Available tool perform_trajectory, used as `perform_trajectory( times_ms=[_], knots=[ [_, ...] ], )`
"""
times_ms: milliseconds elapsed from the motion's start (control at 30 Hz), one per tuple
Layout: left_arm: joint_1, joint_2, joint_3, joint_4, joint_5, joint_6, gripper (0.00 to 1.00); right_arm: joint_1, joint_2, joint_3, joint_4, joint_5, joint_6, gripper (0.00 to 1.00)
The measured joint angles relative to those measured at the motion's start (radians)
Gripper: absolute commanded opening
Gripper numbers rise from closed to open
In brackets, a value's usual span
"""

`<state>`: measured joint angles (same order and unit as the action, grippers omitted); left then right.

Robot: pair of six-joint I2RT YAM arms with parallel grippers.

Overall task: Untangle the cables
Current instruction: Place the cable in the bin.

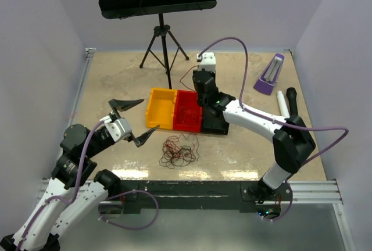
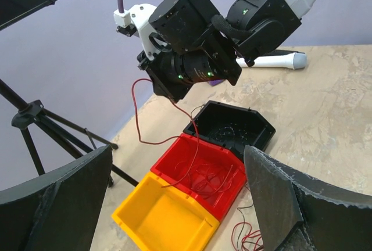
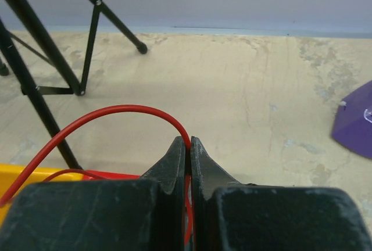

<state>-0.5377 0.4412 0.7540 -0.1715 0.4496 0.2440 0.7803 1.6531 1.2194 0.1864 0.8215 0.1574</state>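
Note:
A loopy clump of thin red and black cables (image 1: 178, 152) lies on the table just in front of the bins. More red wires (image 2: 212, 175) rest in the red bin (image 1: 187, 122). My right gripper (image 3: 188, 143) is above the bins, shut on one red wire (image 3: 116, 111), which arcs away to the left and hangs down into the red bin. In the left wrist view that wire (image 2: 135, 111) drops from the right gripper (image 2: 174, 97). My left gripper (image 1: 136, 120) hovers wide open left of the clump, with nothing between its fingers (image 2: 279, 198).
A yellow bin (image 1: 161, 108) and a black bin (image 1: 214, 124) flank the red one in a row. A music stand on a tripod (image 1: 163, 42) stands behind them. A purple object (image 1: 270, 76) and a white cylinder (image 1: 283, 103) lie at the right.

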Motion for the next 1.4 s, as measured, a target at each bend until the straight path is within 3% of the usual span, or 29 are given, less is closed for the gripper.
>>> perform_trajectory(
  times_ms=[567, 833, 1400],
  knots=[
    [0.000, 0.015, -0.010, 0.023, 0.027, -0.024, 1.00, -0.045, -0.010, 0.023, -0.051, 0.031, -0.016, 0.00],
    [0.000, 0.015, -0.010, 0.029, 0.031, -0.024, 1.00, 0.019, 0.100, 0.106, -0.071, 0.024, 0.003, 0.00],
    [0.000, 0.014, -0.016, 0.029, 0.034, -0.016, 1.00, 0.064, 0.290, 0.172, -0.241, -0.053, 0.282, 0.00]
  ],
)
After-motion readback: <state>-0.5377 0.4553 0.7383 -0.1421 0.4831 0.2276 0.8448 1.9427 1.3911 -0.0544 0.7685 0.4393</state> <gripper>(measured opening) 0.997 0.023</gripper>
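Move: The right hand, shut on a red cable, is taking it to the red bin, whose middle lies about 6 cm to its left, some 3 cm back and 21 cm below. The yellow bin adjoins it, about 17 cm left of the hand, and the black bin about 4 cm right; both are also 3 cm back. The cable tangle is some 19 cm back and 10 cm left. From the left hand, the red bin is roughly 18 cm ahead, 14 cm right and 32 cm below. Keeping the red cable pinched between its shut fingertips, the right hand first drifts about 3 cm to the right, pauses, then swings back left by nearly 10 cm to come over the red bin. From partway through that swing it sinks, ending some 11 cm lower, while the fingers tip about 15 degrees farther down. ##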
